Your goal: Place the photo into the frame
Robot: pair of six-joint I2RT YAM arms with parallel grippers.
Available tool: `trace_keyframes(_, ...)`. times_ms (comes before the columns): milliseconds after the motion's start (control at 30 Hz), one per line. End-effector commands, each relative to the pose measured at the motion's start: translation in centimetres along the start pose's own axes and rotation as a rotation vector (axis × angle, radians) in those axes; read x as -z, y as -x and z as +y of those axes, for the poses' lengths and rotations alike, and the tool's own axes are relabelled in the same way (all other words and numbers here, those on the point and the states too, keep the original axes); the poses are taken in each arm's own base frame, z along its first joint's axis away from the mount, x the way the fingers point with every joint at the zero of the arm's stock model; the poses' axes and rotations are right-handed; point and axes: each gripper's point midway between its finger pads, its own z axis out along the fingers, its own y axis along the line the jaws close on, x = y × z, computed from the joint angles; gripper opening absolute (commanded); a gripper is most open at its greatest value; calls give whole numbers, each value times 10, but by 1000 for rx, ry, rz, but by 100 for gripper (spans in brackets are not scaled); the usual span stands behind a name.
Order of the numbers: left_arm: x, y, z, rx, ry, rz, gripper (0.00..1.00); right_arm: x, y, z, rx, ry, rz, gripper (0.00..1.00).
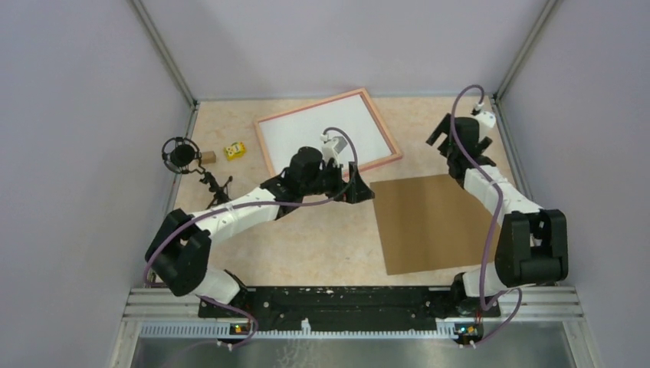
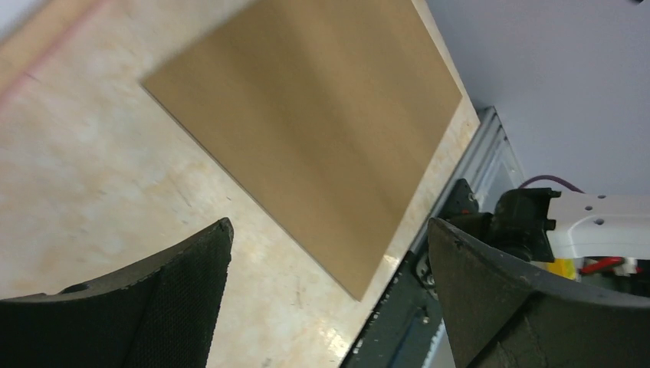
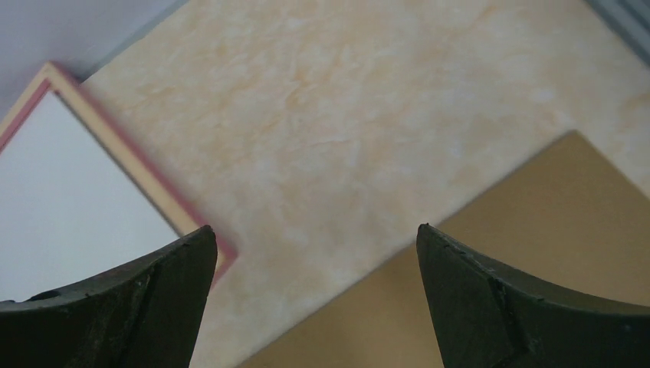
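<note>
The salmon-pink frame (image 1: 381, 126) lies flat at the back middle of the table. A plain white sheet (image 1: 322, 130) fills its opening; it looks like the photo with its white back up, and no printed side shows. My left gripper (image 1: 360, 190) hovers open and empty just past the frame's near rail, beside the cardboard's left corner. The left wrist view shows that gripper (image 2: 329, 222) with wide-apart jaws. My right gripper (image 1: 444, 136) is open and empty to the right of the frame. Its wrist view shows the gripper (image 3: 315, 228) above bare table, between the frame's corner (image 3: 130, 146) and the cardboard.
A flat brown cardboard board (image 1: 433, 222) lies right of centre; it also fills much of the left wrist view as cardboard (image 2: 306, 115). A black round microphone (image 1: 181, 153), a small brown cube (image 1: 208, 156) and a yellow block (image 1: 234, 150) sit at the back left. Walls enclose three sides.
</note>
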Motion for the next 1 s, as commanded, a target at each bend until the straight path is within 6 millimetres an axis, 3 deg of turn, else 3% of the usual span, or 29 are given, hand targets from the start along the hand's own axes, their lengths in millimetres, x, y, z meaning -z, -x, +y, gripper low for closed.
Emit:
trace_keyframes(0, -23, -35, -19, 194, -41, 29, 99, 16, 28, -72, -2, -172, -19, 99)
trace_keyframes(167, -52, -81, -9, 355, 62, 105, 99, 8, 26, -149, -167, -219, 9, 99)
trace_keyframes(333, -73, -99, -3, 407, 127, 126, 99, -1, 8, -193, -232, -281, 78, 99)
trace_keyframes(433, -81, -110, 4, 455, 167, 139, 99, -6, -1, -209, -219, -350, 104, 99)
trace_keyframes(667, -84, -114, 10, 495, 206, 94, 99, -18, -15, -235, -212, -414, 148, 99)
trace_keyframes(967, -89, -107, 18, 449, 219, 43, 99, -34, -25, -235, -237, -385, 202, 99)
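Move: The bare brown backing board is next for both open hands: its middle lies about 26 cm to the left hand's right, 3 cm back and 19 cm below. For the right hand the board's middle is some 19 cm back, 1 cm left and 15 cm below. The frame, with the photo's white back showing, has its middle roughly 23 cm ahead and 7 cm left of the left hand, or 7 cm ahead and 37 cm left of the right hand. Both open hands come down on opposite sides of the backing board: the right first swings about 19 cm to the right and some 9 cm back, turning clockwise about 20 degrees, then sinks about 12 cm near the board's far right corner, over its right edge. Meanwhile the left sinks about 13 cm with a shorter shift right and back to the board's left edge, its wrist tilting some 30 degrees, fingers staying wide open and easing to a near stop with no touch to be seen. ##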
